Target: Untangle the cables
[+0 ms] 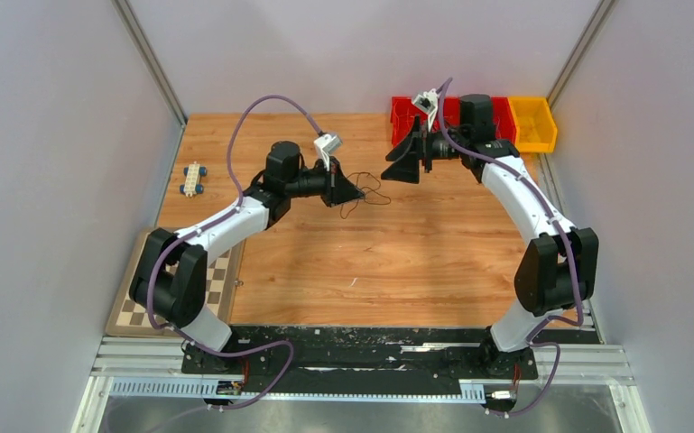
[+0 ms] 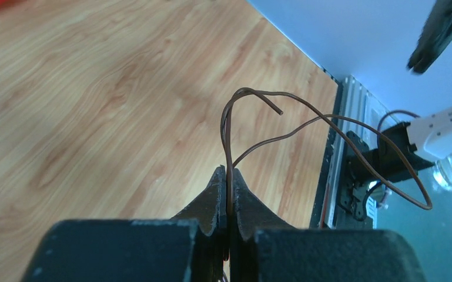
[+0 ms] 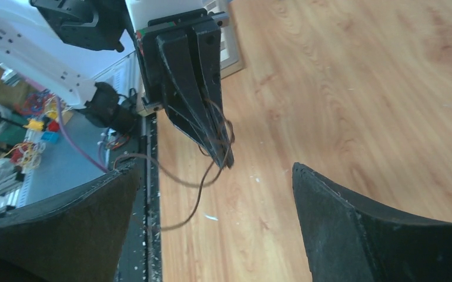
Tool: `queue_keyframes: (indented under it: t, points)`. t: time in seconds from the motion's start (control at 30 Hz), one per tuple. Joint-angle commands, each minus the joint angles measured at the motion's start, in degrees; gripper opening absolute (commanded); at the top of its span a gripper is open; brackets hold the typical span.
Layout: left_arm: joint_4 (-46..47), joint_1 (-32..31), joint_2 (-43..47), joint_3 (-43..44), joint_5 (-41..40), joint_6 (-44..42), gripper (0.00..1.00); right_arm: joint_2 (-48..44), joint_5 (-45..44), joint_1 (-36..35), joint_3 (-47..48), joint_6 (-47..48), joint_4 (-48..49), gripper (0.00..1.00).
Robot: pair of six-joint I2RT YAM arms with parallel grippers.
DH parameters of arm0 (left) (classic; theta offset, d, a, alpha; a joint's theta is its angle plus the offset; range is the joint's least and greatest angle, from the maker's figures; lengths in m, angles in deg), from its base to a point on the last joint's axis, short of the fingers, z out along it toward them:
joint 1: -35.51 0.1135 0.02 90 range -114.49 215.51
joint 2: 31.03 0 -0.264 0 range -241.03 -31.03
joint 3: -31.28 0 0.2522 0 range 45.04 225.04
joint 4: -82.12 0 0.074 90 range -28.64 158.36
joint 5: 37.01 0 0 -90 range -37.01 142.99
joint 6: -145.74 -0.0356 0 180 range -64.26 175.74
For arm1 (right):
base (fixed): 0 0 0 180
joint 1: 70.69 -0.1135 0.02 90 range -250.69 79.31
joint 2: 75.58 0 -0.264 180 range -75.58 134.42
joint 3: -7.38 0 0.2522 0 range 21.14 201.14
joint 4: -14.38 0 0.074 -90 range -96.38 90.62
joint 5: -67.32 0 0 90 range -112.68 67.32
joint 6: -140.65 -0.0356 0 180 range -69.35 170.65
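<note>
The cables point(image 1: 374, 191) are thin brown wires hanging in loose loops above the middle of the wooden table. My left gripper point(image 1: 354, 191) is shut on them. In the left wrist view a wire strand point(image 2: 230, 141) rises straight out from between the pressed fingertips of the left gripper point(image 2: 228, 171), and loops point(image 2: 352, 141) curl off to the right. My right gripper point(image 1: 395, 162) faces the left one a short way to the right, open wide. In the right wrist view its fingers point(image 3: 352, 217) stand far apart, and the wires point(image 3: 207, 176) dangle from the left gripper point(image 3: 226, 161) beyond them, untouched.
Red bins point(image 1: 404, 113) and a yellow bin point(image 1: 534, 124) stand at the back right behind the right arm. A small toy car point(image 1: 195, 178) lies at the left. A chessboard point(image 1: 221, 275) sits under the left arm near the front-left edge.
</note>
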Motion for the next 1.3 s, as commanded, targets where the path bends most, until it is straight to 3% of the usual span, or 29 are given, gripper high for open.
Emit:
queue_keyframes:
  t: [0.0, 0.17, 0.33, 0.43, 0.5, 0.57, 0.6, 0.63, 0.7, 0.73, 0.83, 0.87, 0.93, 1.17, 1.27]
  points:
    - [1.7, -3.4, 2.7, 3.4, 3.7, -7.9, 0.0, -3.0, 2.4, -1.9, -0.8, 1.7, -2.8, 0.99]
    - [1.7, -5.3, 3.3, 3.7, 4.4, -9.1, 0.0, -4.0, 0.9, -4.4, -2.0, 3.0, -3.2, 0.88]
    - [1.5, -6.4, 4.4, 3.7, 4.1, -9.5, 0.0, -4.0, 1.1, -5.3, -2.9, 4.3, -4.5, 0.64]
    - [1.3, -6.5, 4.9, 3.6, 3.4, -9.6, 0.0, -4.0, 1.6, -5.7, -3.2, 5.1, -5.8, 0.57]
    - [1.2, -6.5, 4.9, 3.8, 3.2, -9.7, 0.0, -4.0, 1.8, -5.9, -3.1, 5.8, -6.2, 0.36]
    - [0.8, -6.7, 4.9, 4.0, 3.1, -9.8, 0.0, -4.0, 1.9, -6.0, -2.5, 5.9, -6.3, 0.08]
    - [0.6, -6.7, 4.8, 4.1, 3.1, -10.0, 0.0, -4.0, 1.8, -6.0, -1.9, 5.9, -6.3, 0.01]
    - [0.0, -6.7, 4.8, 4.2, 3.0, -10.2, 0.0, -4.2, 1.4, -6.0, -1.6, 5.9, -6.3, 0.0]
    - [-1.4, -6.7, 5.0, 4.6, 2.7, -10.8, 0.1, -4.6, 0.1, -5.8, -1.1, 6.2, -6.3, 0.0]
    - [-2.1, -6.7, 5.3, 4.7, 2.5, -11.6, 0.2, -4.9, -0.8, -5.3, -0.9, 6.2, -6.4, 0.0]
    - [-4.6, -6.5, 6.6, 3.9, 1.2, -12.7, 0.37, -4.5, -2.1, -3.3, 0.8, 5.9, -6.4, 0.0]
    - [-4.7, -6.2, 7.6, 3.0, 1.0, -12.8, 0.5, -4.2, -2.3, -2.5, 1.7, 5.5, -6.3, 0.0]
    - [-5.5, -5.6, 9.3, 1.6, 0.0, -12.9, 0.64, -3.3, -2.6, 0.1, 3.8, 4.9, -6.3, 0.0]
    - [-8.7, -0.3, 13.4, -1.5, -4.5, -12.6, 0.96, 2.4, -6.7, 9.3, 14.0, 3.9, -6.3, 0.0]
    - [-9.9, 1.6, 13.9, -2.0, -5.7, -12.3, 1.0, 6.9, -10.2, 13.4, 21.7, 3.7, -6.1, 0.0]
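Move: The brown cable hangs in the left hand's shut fingers, its middle about 2 cm to their right and level with them. From the open right hand, the cable's middle is some 4 cm back, 5 cm left and 4 cm lower, with the left fingertips about 4 cm back, 7 cm left and 5 cm lower. The red bin's leftmost compartment is roughly 29 cm ahead, 8 cm right and 18 cm below the right hand. Right hand reaches about 5 cm back-left, pinches the cable; left opens, right lifts it about 15 cm forward-right. ##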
